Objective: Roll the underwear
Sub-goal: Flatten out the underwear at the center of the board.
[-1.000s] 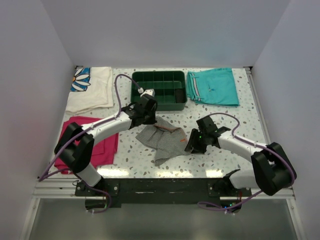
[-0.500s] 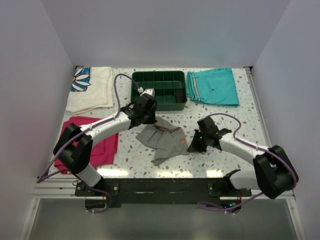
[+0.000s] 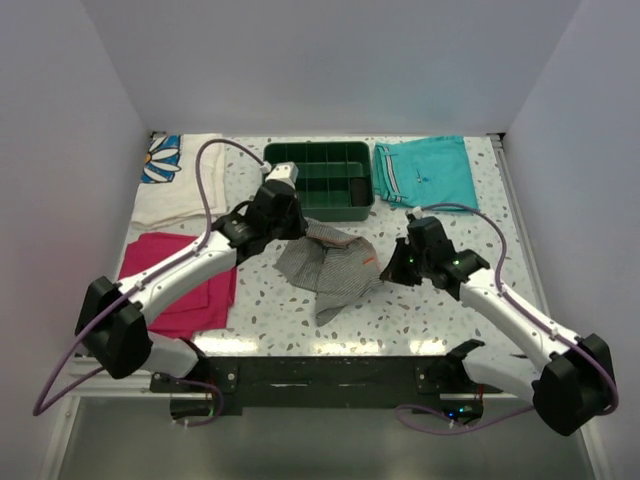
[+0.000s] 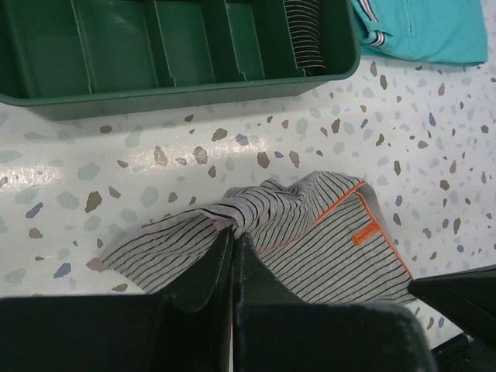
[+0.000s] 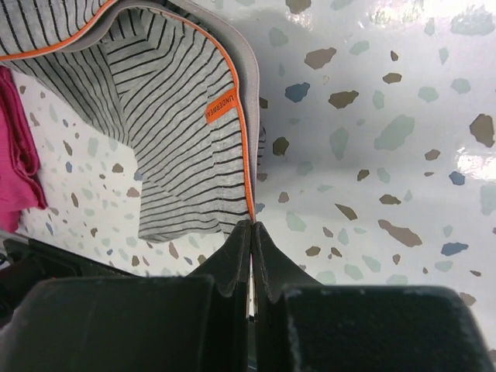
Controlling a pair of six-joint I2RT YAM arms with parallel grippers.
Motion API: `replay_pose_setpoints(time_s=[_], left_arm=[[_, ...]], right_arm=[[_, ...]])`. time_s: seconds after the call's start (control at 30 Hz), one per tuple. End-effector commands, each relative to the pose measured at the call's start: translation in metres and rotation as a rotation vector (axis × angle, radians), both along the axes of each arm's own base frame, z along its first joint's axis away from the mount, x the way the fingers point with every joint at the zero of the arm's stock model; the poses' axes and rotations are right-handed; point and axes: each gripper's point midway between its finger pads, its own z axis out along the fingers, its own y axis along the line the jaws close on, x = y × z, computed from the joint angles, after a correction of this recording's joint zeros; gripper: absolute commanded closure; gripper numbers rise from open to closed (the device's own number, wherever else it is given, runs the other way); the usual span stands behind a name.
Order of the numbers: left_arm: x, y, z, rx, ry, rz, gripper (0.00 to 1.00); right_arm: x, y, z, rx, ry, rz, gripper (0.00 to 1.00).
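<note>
The underwear (image 3: 330,270), grey-and-white striped cloth with orange trim and an orange label, hangs bunched between my two grippers in the middle of the table. My left gripper (image 3: 298,230) pinches a fold at its far left corner; in the left wrist view the jaws (image 4: 234,234) are shut on the striped cloth (image 4: 318,232). At the garment's right side, my right gripper (image 3: 388,268) holds its edge. In the right wrist view that gripper (image 5: 252,226) is shut on the orange-trimmed hem of the underwear (image 5: 170,132), which spreads away to the left.
A green compartment tray (image 3: 318,205) stands just beyond the left gripper, with a dark striped item (image 4: 304,31) in one slot. Teal shorts (image 3: 425,172) lie at the back right. Magenta cloth (image 3: 185,285) and a floral white towel (image 3: 180,185) lie on the left.
The right gripper shut on the underwear's trimmed edge. Both arms then rose, lifting the underwear with them.
</note>
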Motion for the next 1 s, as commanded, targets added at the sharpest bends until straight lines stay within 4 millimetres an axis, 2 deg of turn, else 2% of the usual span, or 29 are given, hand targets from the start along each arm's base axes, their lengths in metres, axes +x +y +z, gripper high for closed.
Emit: replay_pose_setpoints(time_s=[0.0,0.03,0.07,0.13,0.17,0.2,0.23,0.27,0.33,0.37,0.43,0.47,0.53,0.57,0.63,0.7,0.8,0.83,0.87,0.9,0.97], left_arm=[[-0.014,0.017,0.036,-0.038,-0.074,0.002,1.00],[-0.019,0.018,0.040,-0.053,-0.077,-0.007,1.00],[-0.026,0.022,0.053,-0.078,-0.103,-0.010,1.00],[-0.037,0.028,0.062,-0.098,-0.110,-0.013,1.00],[-0.043,0.032,0.076,-0.122,-0.138,-0.016,1.00],[-0.048,0.034,0.080,-0.130,-0.142,-0.018,1.00],[-0.054,0.038,0.082,-0.130,-0.132,-0.016,1.00],[-0.060,0.042,0.093,-0.148,-0.151,-0.019,1.00],[-0.070,0.046,0.097,-0.152,-0.136,-0.025,1.00],[-0.077,0.045,0.105,-0.170,-0.145,-0.036,1.00],[-0.087,0.045,0.106,-0.180,-0.125,-0.047,1.00],[-0.096,0.041,0.112,-0.195,-0.127,-0.072,1.00],[-0.110,0.037,0.112,-0.205,-0.084,-0.086,1.00],[-0.122,0.028,0.121,-0.223,-0.083,-0.124,1.00],[-0.136,0.025,0.123,-0.234,-0.042,-0.117,1.00],[-0.153,0.018,0.135,-0.264,-0.025,-0.148,1.00],[-0.165,0.025,0.138,-0.272,0.025,-0.124,1.00],[-0.166,0.027,0.139,-0.284,0.039,-0.100,1.00],[-0.165,0.029,0.135,-0.272,0.052,-0.079,1.00],[-0.163,0.035,0.126,-0.236,0.065,-0.046,1.00],[-0.158,0.035,0.103,-0.173,0.103,-0.009,1.00]], right_arm=[[0.009,-0.004,0.050,-0.023,-0.148,0.060,1.00],[0.010,-0.004,0.057,-0.022,-0.169,0.077,1.00],[0.013,-0.002,0.074,-0.017,-0.208,0.092,1.00],[0.007,0.003,0.090,-0.003,-0.242,0.170,1.00],[0.009,0.006,0.109,0.014,-0.283,0.193,1.00],[0.004,0.006,0.112,0.007,-0.284,0.222,1.00],[-0.001,0.012,0.123,0.040,-0.300,0.266,1.00],[-0.002,0.015,0.138,0.058,-0.332,0.289,1.00],[-0.015,0.020,0.151,0.094,-0.340,0.362,1.00],[-0.019,0.023,0.167,0.121,-0.374,0.389,1.00],[-0.029,0.027,0.178,0.149,-0.387,0.439,1.00],[-0.041,0.033,0.194,0.202,-0.403,0.496,1.00],[-0.054,0.037,0.206,0.245,-0.408,0.548,1.00],[-0.064,0.041,0.219,0.288,-0.422,0.590,1.00],[-0.079,0.043,0.232,0.340,-0.429,0.634,1.00],[-0.094,0.043,0.249,0.387,-0.445,0.670,1.00],[-0.107,0.040,0.261,0.411,-0.469,0.693,1.00],[-0.103,0.039,0.259,0.396,-0.468,0.669,1.00],[-0.100,0.036,0.254,0.376,-0.451,0.645,1.00],[-0.087,0.032,0.242,0.324,-0.431,0.585,1.00],[-0.076,0.023,0.210,0.232,-0.333,0.512,1.00]])
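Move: I already pinch the waistband's two ends. The clear centre of the board, where the underwear belongs, lies about 10 cm back, 5 cm right and 17 cm below my left hand; from my right it is level ahead, some 13 cm left and 10 cm down. The tray's middle is about 18 cm ahead and 3 cm right of my left hand, the pink cloth 31 cm left and 10 cm back of it. My right hand lifts its end of the waistband fastest, some 25 cm, at first almost straight up, then also drawing back about 9 cm while it swings counter-clockwise and its fingers tip up. My left hand keeps its pinch too, climbing about 13 cm early on and drawing back some 16 cm, away from the tray. ##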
